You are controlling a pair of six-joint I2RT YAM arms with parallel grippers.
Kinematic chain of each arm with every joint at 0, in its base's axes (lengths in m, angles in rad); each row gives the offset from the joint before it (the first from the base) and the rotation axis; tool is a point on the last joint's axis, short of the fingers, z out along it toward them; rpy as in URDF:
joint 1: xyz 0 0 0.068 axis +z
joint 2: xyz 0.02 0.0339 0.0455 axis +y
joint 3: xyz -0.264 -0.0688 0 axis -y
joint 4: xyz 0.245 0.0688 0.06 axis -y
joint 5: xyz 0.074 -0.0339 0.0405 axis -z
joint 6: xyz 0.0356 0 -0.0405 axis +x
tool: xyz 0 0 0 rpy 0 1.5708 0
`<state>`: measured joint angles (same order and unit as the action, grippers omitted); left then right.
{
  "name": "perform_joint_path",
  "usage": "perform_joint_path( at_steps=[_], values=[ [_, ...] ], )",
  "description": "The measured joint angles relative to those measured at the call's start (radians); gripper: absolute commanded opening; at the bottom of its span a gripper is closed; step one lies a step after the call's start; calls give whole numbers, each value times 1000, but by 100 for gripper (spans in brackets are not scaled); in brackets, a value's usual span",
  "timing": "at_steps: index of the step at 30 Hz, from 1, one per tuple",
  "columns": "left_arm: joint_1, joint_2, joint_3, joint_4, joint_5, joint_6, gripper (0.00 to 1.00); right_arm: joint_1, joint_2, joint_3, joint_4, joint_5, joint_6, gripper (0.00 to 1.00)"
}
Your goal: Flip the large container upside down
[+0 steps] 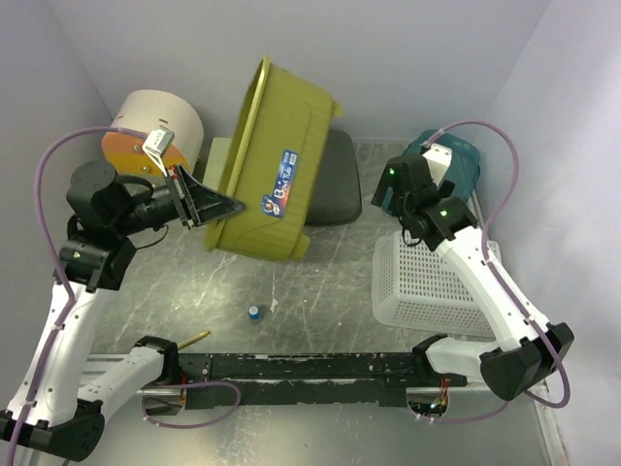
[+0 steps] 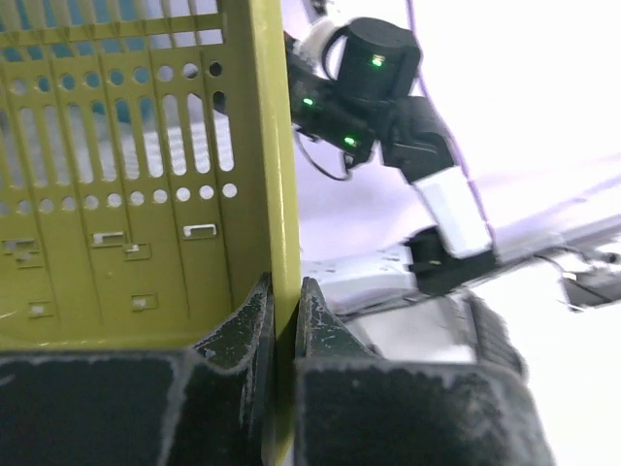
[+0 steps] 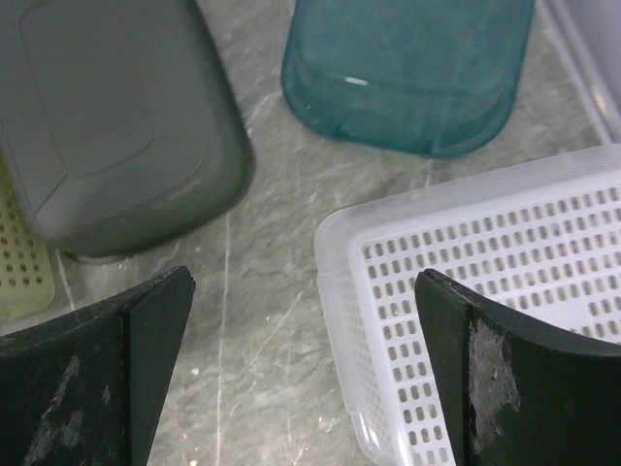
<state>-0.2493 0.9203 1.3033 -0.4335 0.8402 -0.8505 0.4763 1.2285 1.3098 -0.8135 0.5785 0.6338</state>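
Note:
The large container [image 1: 281,165] is an olive-green tub, tipped up on its side in the top view. Its side wall carries a blue label [image 1: 283,184] and its base faces the right; its open side faces left. My left gripper [image 1: 218,209] is shut on the tub's rim low on the left side. In the left wrist view the rim [image 2: 277,146] runs straight up from between the closed fingers of that gripper [image 2: 286,291], with the slotted wall [image 2: 116,194] to its left. My right gripper [image 1: 386,199] hangs open to the right of the tub, apart from it. It holds nothing [image 3: 306,282].
A dark grey container [image 1: 335,180] [image 3: 107,116] lies behind the tub. A teal tub [image 1: 456,165] [image 3: 408,68] and a white perforated basket [image 1: 427,282] [image 3: 485,291] sit on the right. A round beige and orange container [image 1: 155,126] stands back left. A small blue cap [image 1: 254,313] lies near the front.

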Motion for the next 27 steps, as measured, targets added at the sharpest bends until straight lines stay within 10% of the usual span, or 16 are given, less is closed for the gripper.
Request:
perform_joint_path(
  at_steps=[7,17,27],
  values=[
    [-1,-56,-246,402,154,-343,7,-26,-72,68,-34,117,-20,100],
    [-1,-80,-266,264,274,-344,7,-31,-151,199,-14,224,-97,100],
    [-1,-46,-334,174,406,-344,7,-112,-34,230,83,-290,-215,100]
  ],
)
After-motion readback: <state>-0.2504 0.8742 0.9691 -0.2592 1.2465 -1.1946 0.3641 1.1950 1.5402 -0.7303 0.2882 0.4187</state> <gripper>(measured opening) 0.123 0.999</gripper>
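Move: The left fingers still hold the large olive container by its rim on its side, its middle about 10 cm ahead, 8 right and 10 below. The clear tabletop under it is some 43 cm down, 3 ahead and 12 right; the blue-capped bottle stands 41 down, 4 back and 1 right. From the open right hand the container lies about 24 cm left, 2 back and 8 higher; the white basket 15 back, 10 right, the teal container 12 ahead, 12 right, both 21 below. Keeping its pinch on the rim, the left hand brings the large container down and back towards the bare tabletop, about 7 cm lower, tipping its far end down and swinging clockwise some 20 degrees. The right hand, open and empty, rises about 13 cm while drifting right and tilting up, then swings back left and a little forward, turning counter-clockwise. ##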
